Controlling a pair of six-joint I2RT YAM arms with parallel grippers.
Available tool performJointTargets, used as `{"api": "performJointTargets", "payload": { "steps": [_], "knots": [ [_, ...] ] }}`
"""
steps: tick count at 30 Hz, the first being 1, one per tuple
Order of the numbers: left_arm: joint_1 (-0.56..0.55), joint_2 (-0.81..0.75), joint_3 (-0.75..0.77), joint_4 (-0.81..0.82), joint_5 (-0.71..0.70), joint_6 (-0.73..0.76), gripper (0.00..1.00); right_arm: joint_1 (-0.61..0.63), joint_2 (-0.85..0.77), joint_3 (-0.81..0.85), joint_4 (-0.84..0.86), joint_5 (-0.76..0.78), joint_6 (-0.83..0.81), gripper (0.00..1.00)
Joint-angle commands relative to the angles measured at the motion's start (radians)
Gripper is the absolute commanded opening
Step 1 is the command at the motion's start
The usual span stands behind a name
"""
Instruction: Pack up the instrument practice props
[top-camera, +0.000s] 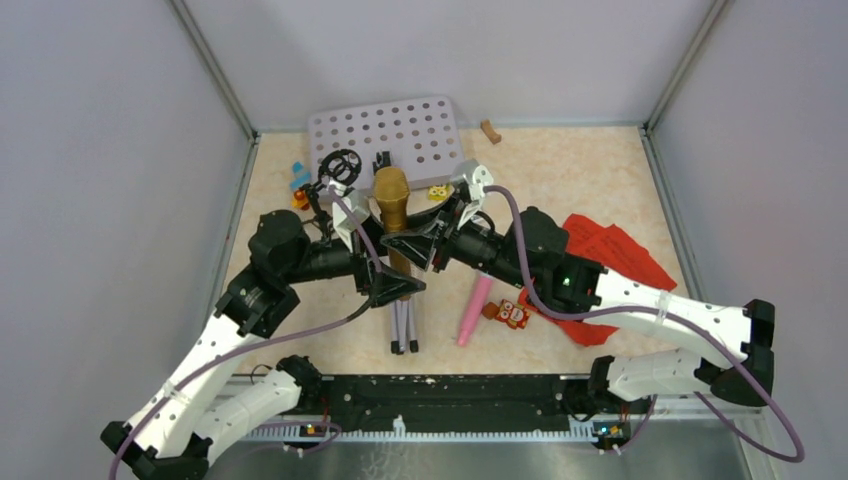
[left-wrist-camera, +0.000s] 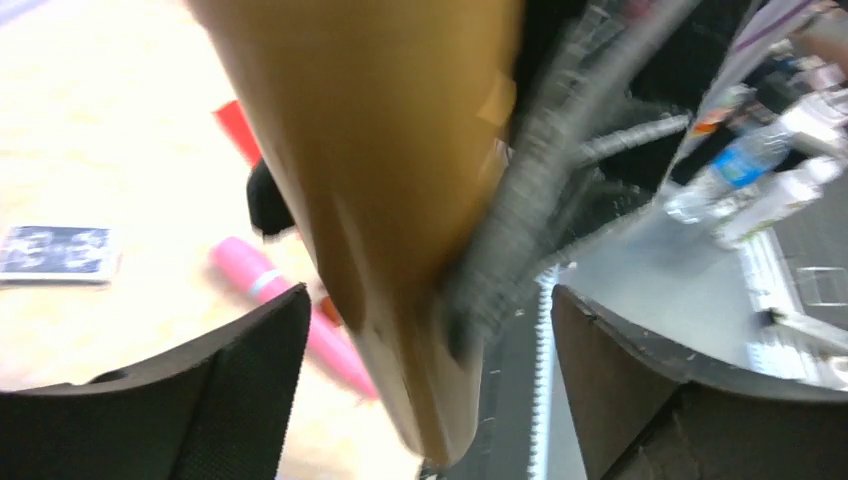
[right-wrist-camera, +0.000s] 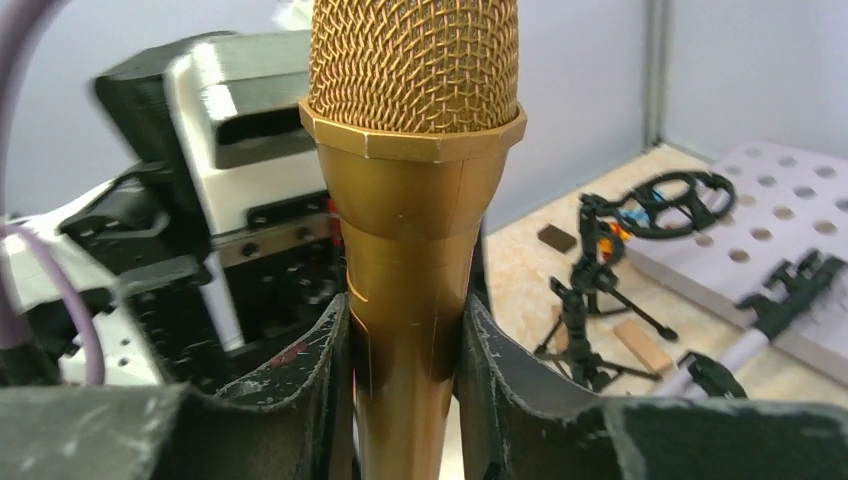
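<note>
The gold microphone (top-camera: 392, 200) stands upright in mid-air over the table's middle, and my right gripper (top-camera: 415, 245) is shut on its handle. In the right wrist view both pads press the gold microphone (right-wrist-camera: 415, 150) at the right gripper (right-wrist-camera: 405, 310). My left gripper (top-camera: 398, 285) is open around the handle's lower end; the gold microphone (left-wrist-camera: 390, 200) hangs blurred between the jaws of the left gripper (left-wrist-camera: 425, 300) with gaps on both sides. The pink microphone (top-camera: 474, 308) lies on the table. The grey tray (top-camera: 385, 130), silver pole (top-camera: 403, 325), red pages (top-camera: 615, 255) and black mic tripods (top-camera: 342, 165) lie around.
An orange toy (top-camera: 513, 314) sits beside the pink microphone, a colourful toy (top-camera: 299, 180) at the left, a yellow one (top-camera: 437, 192) by the tray, and a wooden block (top-camera: 490, 131) at the back. A blue card deck (left-wrist-camera: 55, 250) lies on the table. Walls enclose three sides.
</note>
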Motion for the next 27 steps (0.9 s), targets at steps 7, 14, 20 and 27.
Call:
{"api": "performJointTargets", "payload": {
  "steps": [7, 14, 20, 27],
  "knots": [
    [-0.004, -0.141, -0.032, -0.143, -0.594, -0.03, 0.99, -0.009, -0.136, -0.063, -0.342, 0.56, 0.228, 0.0],
    [-0.005, -0.154, -0.025, -0.349, -0.894, -0.146, 0.99, -0.044, -0.073, -0.094, -0.654, 0.586, 0.459, 0.0],
    [-0.005, -0.173, -0.047, -0.406, -0.955, -0.156, 0.99, -0.059, 0.04, -0.137, -0.671, 0.521, 0.555, 0.0],
    [-0.006, -0.187, -0.052, -0.427, -0.994, -0.161, 0.99, -0.116, 0.247, -0.146, -0.608, 0.421, 0.628, 0.0]
  ]
}}
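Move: About 40 cm below the right hand, which already grips the upright gold microphone, the pink microphone lies 12 cm to its right and 2 cm ahead; the red owl is 1 cm ahead and 20 cm right, the folded stand's middle 18 cm ahead and 7 cm left. From the left hand, open around the gold microphone, the small black stand is some 21 cm ahead, 19 cm left, 27 cm lower. Lowering the gold microphone about 27 cm, the right hand first swings right and forward, then sinks nearly straight beside the pink microphone, keeping its grip while turning clockwise and tipping its fingers down, the microphone's head forward. The left hand spreads fully and backs off left, forward and down, some 15 cm in all, turning roughly 55 degrees counter-clockwise towards the small black stand. ##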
